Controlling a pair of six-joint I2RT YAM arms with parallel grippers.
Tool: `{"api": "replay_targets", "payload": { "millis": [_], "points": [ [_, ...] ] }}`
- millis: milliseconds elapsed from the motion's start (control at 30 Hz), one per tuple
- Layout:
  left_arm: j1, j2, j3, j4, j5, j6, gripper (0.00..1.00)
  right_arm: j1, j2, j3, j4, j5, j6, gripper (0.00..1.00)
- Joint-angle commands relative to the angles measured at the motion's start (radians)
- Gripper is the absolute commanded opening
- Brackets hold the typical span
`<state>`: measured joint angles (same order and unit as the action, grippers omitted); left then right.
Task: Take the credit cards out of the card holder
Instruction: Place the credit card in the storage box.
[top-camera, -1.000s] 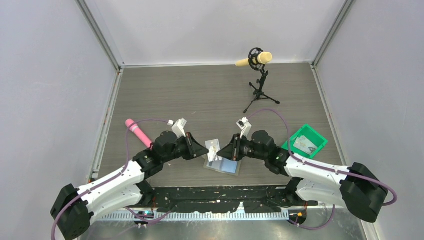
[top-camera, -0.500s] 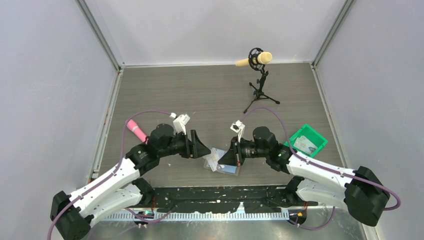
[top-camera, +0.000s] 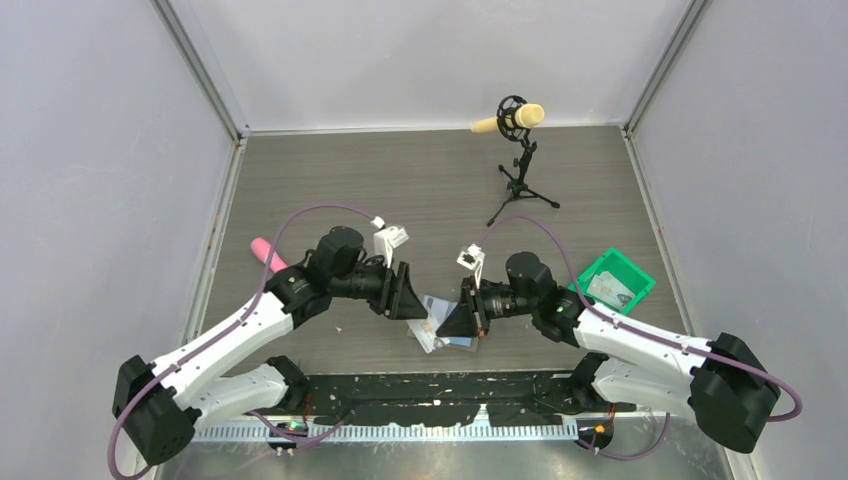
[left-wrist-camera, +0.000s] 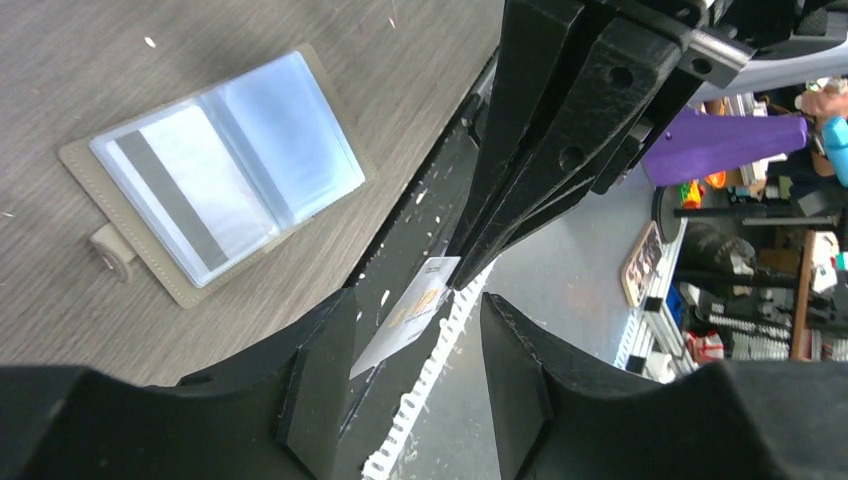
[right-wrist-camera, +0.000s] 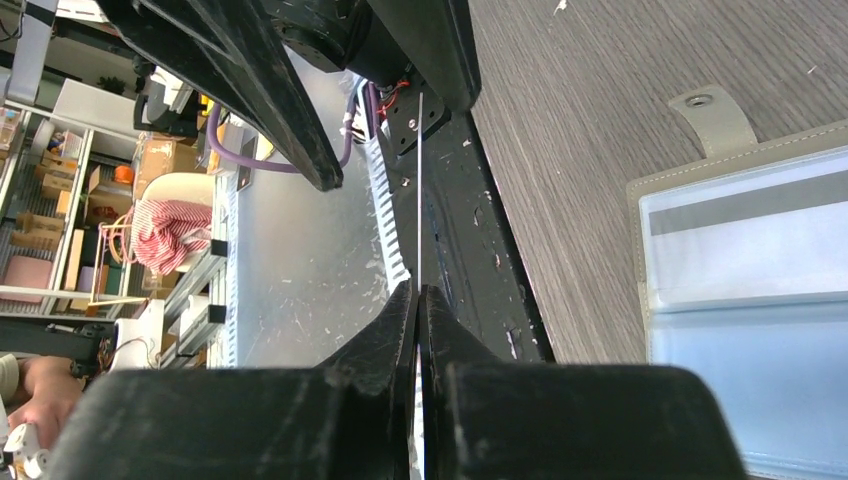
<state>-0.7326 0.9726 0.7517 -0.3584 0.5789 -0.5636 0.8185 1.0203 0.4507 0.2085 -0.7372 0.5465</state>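
Note:
The card holder (top-camera: 458, 337) lies open on the table near the front edge, with light blue clear pockets up; it also shows in the left wrist view (left-wrist-camera: 215, 175) and the right wrist view (right-wrist-camera: 740, 260). My right gripper (top-camera: 448, 322) is shut on one pale credit card (left-wrist-camera: 410, 315), held in the air beside the holder. In the right wrist view the card is edge-on (right-wrist-camera: 420, 190) between my shut fingertips (right-wrist-camera: 419, 292). My left gripper (left-wrist-camera: 415, 330) is open, its two fingers either side of the card's free end, not touching it.
A green bin (top-camera: 628, 270) holding pale cards stands at the right. A microphone on a small tripod (top-camera: 520, 150) stands at the back. A pink cylinder (top-camera: 265, 253) lies at the left behind my left arm. The black mounting rail (top-camera: 430, 385) runs along the front.
My left gripper has risen a little and turned and now straddles the card. My right gripper has shifted slightly toward the front with the card.

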Motion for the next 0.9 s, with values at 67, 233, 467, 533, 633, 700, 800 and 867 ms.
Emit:
{"api": "replay_targets", "payload": {
  "millis": [67, 233, 467, 533, 633, 700, 800, 867],
  "points": [
    [0.004, 0.066, 0.054, 0.004, 0.151, 0.039, 0.46, -0.001, -0.038, 0.023, 0.037, -0.026, -0.018, 0.05],
    [0.004, 0.084, 0.052, 0.041, 0.18, 0.012, 0.08, -0.001, -0.042, 0.021, 0.04, -0.011, -0.016, 0.09],
    [0.023, 0.095, 0.026, 0.124, 0.131, -0.071, 0.0, -0.054, -0.123, -0.004, 0.016, 0.134, 0.055, 0.53],
    [0.033, 0.092, 0.011, 0.182, 0.12, -0.128, 0.0, -0.099, -0.17, -0.031, 0.036, 0.175, 0.116, 0.6],
    [0.039, 0.074, -0.02, 0.272, 0.046, -0.212, 0.0, -0.162, -0.254, -0.081, 0.048, 0.237, 0.188, 0.69],
    [0.045, 0.065, -0.046, 0.341, 0.001, -0.268, 0.0, -0.186, -0.293, -0.096, 0.032, 0.275, 0.229, 0.71],
    [0.055, 0.058, -0.079, 0.446, -0.068, -0.367, 0.0, -0.205, -0.335, -0.112, 0.023, 0.344, 0.276, 0.71],
    [0.056, 0.051, -0.099, 0.51, -0.113, -0.416, 0.0, -0.207, -0.368, -0.135, 0.05, 0.382, 0.323, 0.59]
  ]
}}
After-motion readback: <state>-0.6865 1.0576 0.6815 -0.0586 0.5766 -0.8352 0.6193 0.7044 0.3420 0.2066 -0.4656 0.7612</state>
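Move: Just beyond the open left fingertips, the credit card held by the right hand has its middle about 2 cm to the left hand's right, 2 cm back and 3 cm below. From the right hand that middle lies some 3 cm to the left, level fore and aft, 1 cm lower. The open card holder lies about 7 cm ahead of the right hand, 1 cm right and 12 cm below; the green storage box is roughly 13 cm ahead and 34 cm right, 10 cm below. Easing back, right and slightly down by 1–2 cm, the left hand shuts its fingers on the free end of the card. The right fingers, still pinching the other end, then open wide and let go; the right hand backs off about 7 cm forward, 5 cm right and 3 cm up, turning some 30 degrees clockwise. The left hand, keeping its pinch, then carries the card about 5 cm forward over the holder. ##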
